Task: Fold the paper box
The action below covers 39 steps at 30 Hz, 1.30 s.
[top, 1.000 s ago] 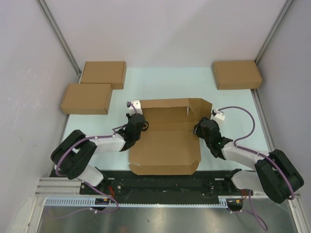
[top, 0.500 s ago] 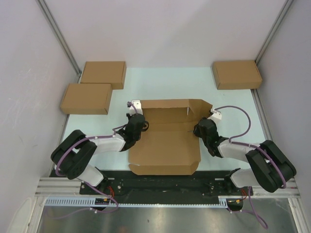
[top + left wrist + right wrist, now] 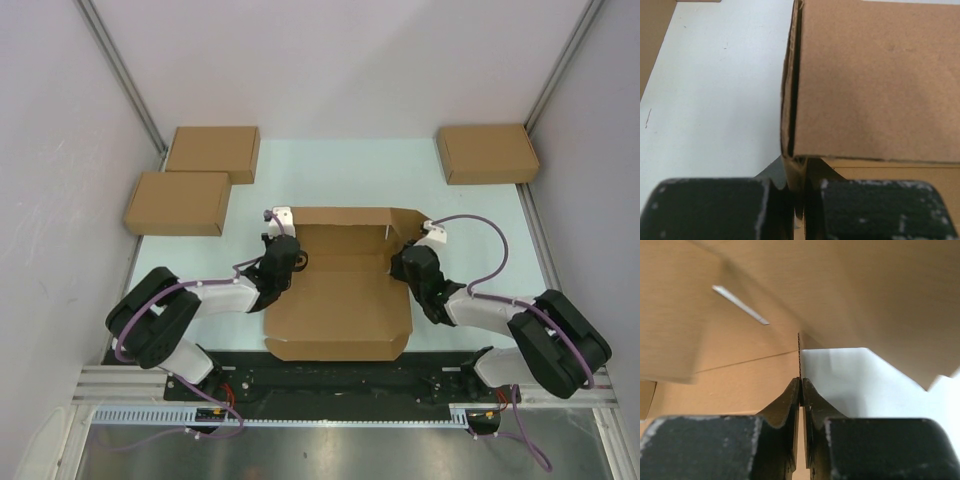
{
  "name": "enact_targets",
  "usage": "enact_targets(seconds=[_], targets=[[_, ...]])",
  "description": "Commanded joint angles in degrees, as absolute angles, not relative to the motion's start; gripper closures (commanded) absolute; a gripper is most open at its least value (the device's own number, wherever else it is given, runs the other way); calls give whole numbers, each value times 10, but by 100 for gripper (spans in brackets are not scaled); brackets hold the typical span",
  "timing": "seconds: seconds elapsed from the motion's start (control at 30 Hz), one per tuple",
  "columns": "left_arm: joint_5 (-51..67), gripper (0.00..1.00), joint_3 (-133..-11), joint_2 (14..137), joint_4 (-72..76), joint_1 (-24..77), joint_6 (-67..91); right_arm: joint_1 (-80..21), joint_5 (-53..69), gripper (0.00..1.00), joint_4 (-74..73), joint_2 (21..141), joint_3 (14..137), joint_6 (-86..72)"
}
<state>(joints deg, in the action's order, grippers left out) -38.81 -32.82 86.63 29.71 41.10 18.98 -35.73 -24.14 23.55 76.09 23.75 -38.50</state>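
The paper box [image 3: 340, 300], a brown cardboard die-cut piece, lies in the middle of the table with its back panel [image 3: 345, 225] raised and its near part flat. My left gripper [image 3: 287, 252] is shut on the box's left side wall [image 3: 790, 125], which stands upright between the black fingers [image 3: 705, 207]. My right gripper [image 3: 403, 262] is shut on the thin upright edge of the box's right wall [image 3: 799, 360]; the jaws meet on the cardboard. A slot [image 3: 740, 304] shows in the panel above.
Two closed brown boxes [image 3: 212, 152] [image 3: 178, 203] sit at the back left, one more [image 3: 486, 152] at the back right. Grey walls stand on both sides. A black rail [image 3: 340, 385] runs along the near edge.
My right gripper has moved left and forward to the box's right wall and closed on it. The right flap now stands more upright. The left gripper has kept its hold.
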Motion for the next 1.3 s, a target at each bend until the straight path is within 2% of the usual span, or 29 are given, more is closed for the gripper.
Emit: enact_targets(seconds=[0.0,0.23,0.4,0.43,0.57,0.67,0.77,1.13,1.23,1.27], targets=[[-391,100,-335,880,287,413,186,-393,-246,92,267,792,258,-385],[-392,100,-331,881,287,414,189,-433,-250,91,286,832,261,-403],[-392,100,-331,884,290,414,189,-440,-226,86,297,852,262,-406],[-393,100,-331,884,289,414,190,-443,-227,84,291,853,263,-407],[-395,100,-330,885,288,414,190,-447,-243,59,249,811,262,-406],[-397,100,-330,883,289,414,187,-447,-257,50,211,770,262,-389],[-398,100,-330,883,289,414,186,-446,-264,44,176,709,263,-363],[-400,100,-327,884,295,414,184,-452,-348,41,9,432,285,-276],[-400,100,-324,882,297,414,185,-412,-353,46,8,378,285,-271],[-400,100,-323,882,296,415,185,-370,-343,49,8,375,288,-274]])
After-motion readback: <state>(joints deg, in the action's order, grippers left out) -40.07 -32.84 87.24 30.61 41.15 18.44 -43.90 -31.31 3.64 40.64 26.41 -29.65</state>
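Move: The right fingers are already shut on the upright edge of the small side tab at the box's right, just by the far right corner. The white slot in the far wall lies about 7 cm ahead and 3 cm left of them, roughly 2 cm higher; the loose corner flap hangs some 5 cm ahead, 3 cm to the right and 5 cm above. For the left hand, that tab edge is around 18 cm to its right, 4 cm back and 2 cm lower. Bring the right gripper about 5 cm left, bending the pinched side tab in towards the middle of the box, then open the fingers to let it go. Draw back and climb steeply, some 15 cm up, veering right, away from the tab, as the fingers tip up. Keep the left gripper still, pinching the left end of the folded far wall. ##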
